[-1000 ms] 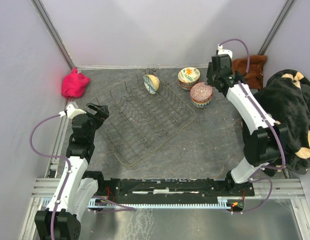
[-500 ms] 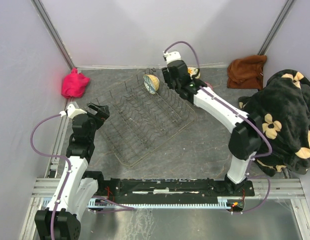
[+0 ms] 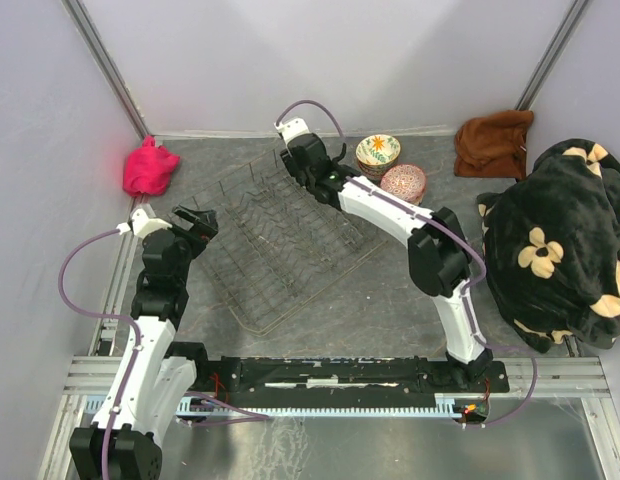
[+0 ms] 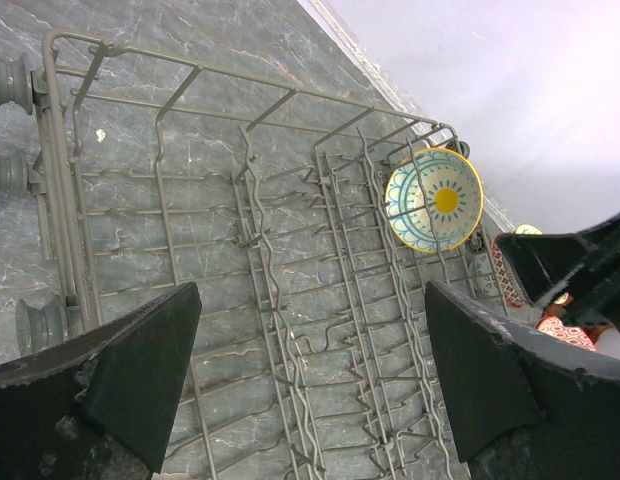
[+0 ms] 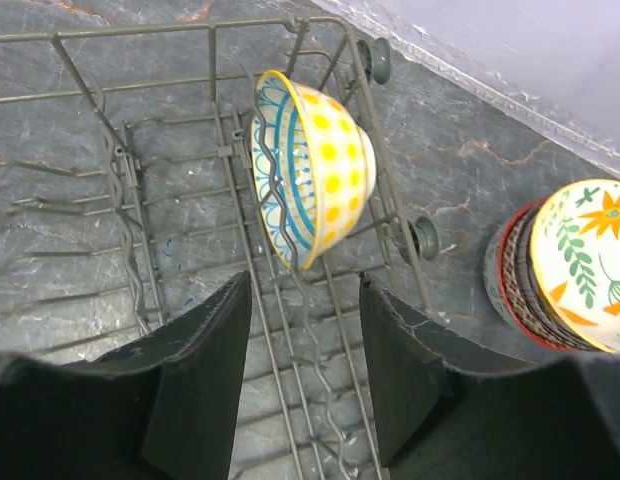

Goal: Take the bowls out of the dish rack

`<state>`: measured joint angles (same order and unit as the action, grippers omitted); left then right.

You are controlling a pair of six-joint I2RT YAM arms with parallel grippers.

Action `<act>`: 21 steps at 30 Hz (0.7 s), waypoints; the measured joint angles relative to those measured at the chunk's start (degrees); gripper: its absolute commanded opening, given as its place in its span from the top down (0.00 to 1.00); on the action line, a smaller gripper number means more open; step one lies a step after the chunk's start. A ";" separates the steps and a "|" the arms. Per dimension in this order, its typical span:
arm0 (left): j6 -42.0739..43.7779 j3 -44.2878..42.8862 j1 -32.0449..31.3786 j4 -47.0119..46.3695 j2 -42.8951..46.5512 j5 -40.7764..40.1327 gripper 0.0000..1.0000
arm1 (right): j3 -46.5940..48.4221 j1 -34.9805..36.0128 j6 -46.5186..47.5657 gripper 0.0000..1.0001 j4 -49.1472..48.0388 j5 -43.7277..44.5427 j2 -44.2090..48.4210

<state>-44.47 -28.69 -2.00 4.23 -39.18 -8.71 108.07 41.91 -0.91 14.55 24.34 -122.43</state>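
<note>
The dark wire dish rack (image 3: 290, 245) lies on the grey table and also shows in the left wrist view (image 4: 240, 260) and the right wrist view (image 5: 170, 200). One bowl (image 5: 312, 172), yellow-dotted outside with a blue pattern inside, stands on edge at the rack's far corner; it also shows in the left wrist view (image 4: 433, 199). My right gripper (image 5: 305, 295) is open, just above and short of this bowl, and hides it in the top view (image 3: 298, 170). My left gripper (image 4: 312, 330) is open and empty over the rack's left side (image 3: 195, 222).
Two stacks of bowls (image 3: 378, 153) (image 3: 403, 184) stand on the table right of the rack; one stack shows in the right wrist view (image 5: 570, 265). A pink cloth (image 3: 150, 168) lies far left, a brown cloth (image 3: 493, 130) far right, and a black floral blanket (image 3: 560, 240) along the right edge.
My right arm has swung left from the bowl stacks to the rack's far corner and now covers the bowl in the top view. The left arm has not moved.
</note>
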 measured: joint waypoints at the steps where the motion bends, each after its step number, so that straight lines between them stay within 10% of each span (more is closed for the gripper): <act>1: 0.02 0.00 0.00 0.00 0.02 0.00 0.01 | 0.79 0.24 0.35 0.45 -0.52 0.26 -1.09; 21: 0.00 -0.04 0.00 0.15 0.61 -0.04 0.01 | 9.27 1.22 5.14 0.45 -6.80 12.24 -13.84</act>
<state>-44.47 -28.73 -2.00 4.38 -38.57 -8.75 117.34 43.13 4.23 7.75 36.58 -136.27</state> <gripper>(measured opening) 0.993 0.555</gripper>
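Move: The last racked bowl, the yellow one on edge in the rack's far corner, lies about 8 cm ahead of the right gripper, 3 cm to its left and 9 cm below. The flower-topped stack stands roughly 17 cm to the right of that bowl and 2 cm farther out; the red-speckled stack stands about 23 cm to its right and 3 cm nearer. From the left gripper the yellow bowl is some 26 cm ahead, 29 cm right and 11 cm lower. Bring the right gripper down and forward in equal measure, some 6 cm in all, in over the rack corner to close in on the yellow bowl's rim. Keep the fingers half open throughout, and as you sink swing the wrist clockwise, rolling its left side down and lifting the fingertips a little, about 10 degrees altogether. ##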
